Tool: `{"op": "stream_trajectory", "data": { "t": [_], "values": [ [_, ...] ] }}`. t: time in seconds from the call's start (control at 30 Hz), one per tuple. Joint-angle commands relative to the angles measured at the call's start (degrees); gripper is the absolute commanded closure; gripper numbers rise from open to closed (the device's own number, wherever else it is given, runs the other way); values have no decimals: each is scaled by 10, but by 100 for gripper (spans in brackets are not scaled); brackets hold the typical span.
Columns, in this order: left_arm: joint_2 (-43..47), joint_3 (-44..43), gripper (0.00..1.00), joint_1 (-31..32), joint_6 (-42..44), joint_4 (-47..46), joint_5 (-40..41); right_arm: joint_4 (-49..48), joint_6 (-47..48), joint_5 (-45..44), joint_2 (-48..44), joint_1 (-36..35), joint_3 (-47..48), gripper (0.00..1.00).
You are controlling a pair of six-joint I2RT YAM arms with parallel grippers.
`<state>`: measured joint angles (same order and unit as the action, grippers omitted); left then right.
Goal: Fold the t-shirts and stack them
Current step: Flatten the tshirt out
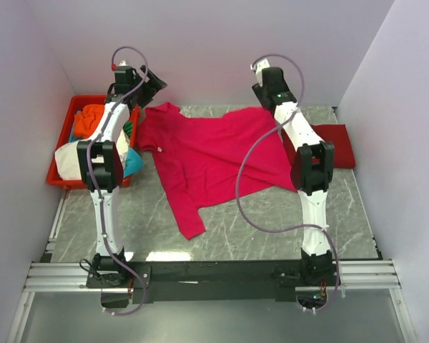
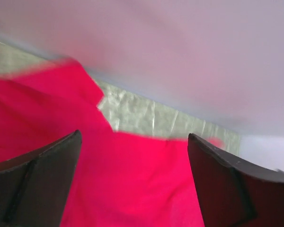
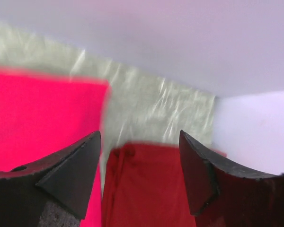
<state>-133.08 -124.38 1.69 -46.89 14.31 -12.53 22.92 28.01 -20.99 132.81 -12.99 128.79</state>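
A bright pink-red t-shirt [image 1: 207, 153] lies spread open on the marble table, one sleeve trailing toward the near edge. My left gripper [image 1: 149, 82] hangs open above the shirt's far left corner; in the left wrist view its jaws [image 2: 134, 137] stand wide apart over the pink cloth [image 2: 132, 189], holding nothing. My right gripper [image 1: 267, 89] is open above the far right corner. In the right wrist view its jaws [image 3: 139, 134] frame a folded darker red t-shirt [image 3: 146, 189], with the pink shirt's edge [image 3: 38, 118] to the left. That darker red shirt [image 1: 339, 143] lies at the table's right side.
A red plastic tray [image 1: 66, 182] at the left holds bunched orange [image 1: 93, 118], white [image 1: 70, 158] and teal [image 1: 132, 163] t-shirts. Pale walls close in the back and both sides. The arm bases sit on a rail at the near edge.
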Motion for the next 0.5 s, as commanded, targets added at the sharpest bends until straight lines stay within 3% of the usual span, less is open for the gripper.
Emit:
{"op": "stream_trajectory", "data": {
  "t": [0.0, 0.03, 0.07, 0.17, 0.2, 0.27, 0.3, 0.37, 0.47],
  "values": [
    [77, -38, 0, 12, 75, -37, -83, -37, -14, -44, -56, -9, -80, 26],
    [98, -21, 0, 14, 91, -39, -82, -61, -6, -18, -121, -9, -128, 25],
    [121, -1, 1, 15, 110, -45, -86, -60, 4, 61, -154, -9, -214, 25],
    [223, 102, 0, 26, 188, -40, -113, 31, 92, 248, -284, -7, -357, 25],
    [274, 161, 1, 29, 213, -35, -129, 96, 173, 398, -338, -8, -390, 25],
    [327, 264, 1, 32, 229, -32, -149, 167, 277, 523, -390, -16, -484, 26],
    [378, 299, 1, 31, 232, -28, -160, 225, 377, 586, -429, -37, -514, 26],
    [426, 362, 1, 18, 238, -23, -183, 210, 398, 591, -463, -81, -602, 26],
    [525, 489, 1, -15, 216, -37, -206, 118, 350, 517, -493, -190, -676, 26]
  ]
}}
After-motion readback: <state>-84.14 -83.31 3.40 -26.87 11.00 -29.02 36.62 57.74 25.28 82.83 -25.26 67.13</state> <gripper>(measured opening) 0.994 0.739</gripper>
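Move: The pink t-shirt's near edge lies about 35 cm back, 18 cm left and 20 cm below the right hand. Its trailing sleeve end is some 46 cm back and 31 cm left of that hand, and the folded dark red shirt about 14 cm back and 11 cm right. From the left hand the same near edge is roughly 37 cm back and 27 cm right; the shirt's bunched far-left corner is 9 cm back, level sideways, and the red bin 14 cm back, 19 cm left. Back and then also left, the right hand sweeps about 35 cm over the spread pink t-shirt towards its near edge, dipping some 8 cm early on and regaining a little, while swinging counter-clockwise nearly 70 degrees and tipping down. The left hand backs off, climbing away from the far-left corner and turning clockwise with its fingers tipping up. Both grippers stay open and empty. ##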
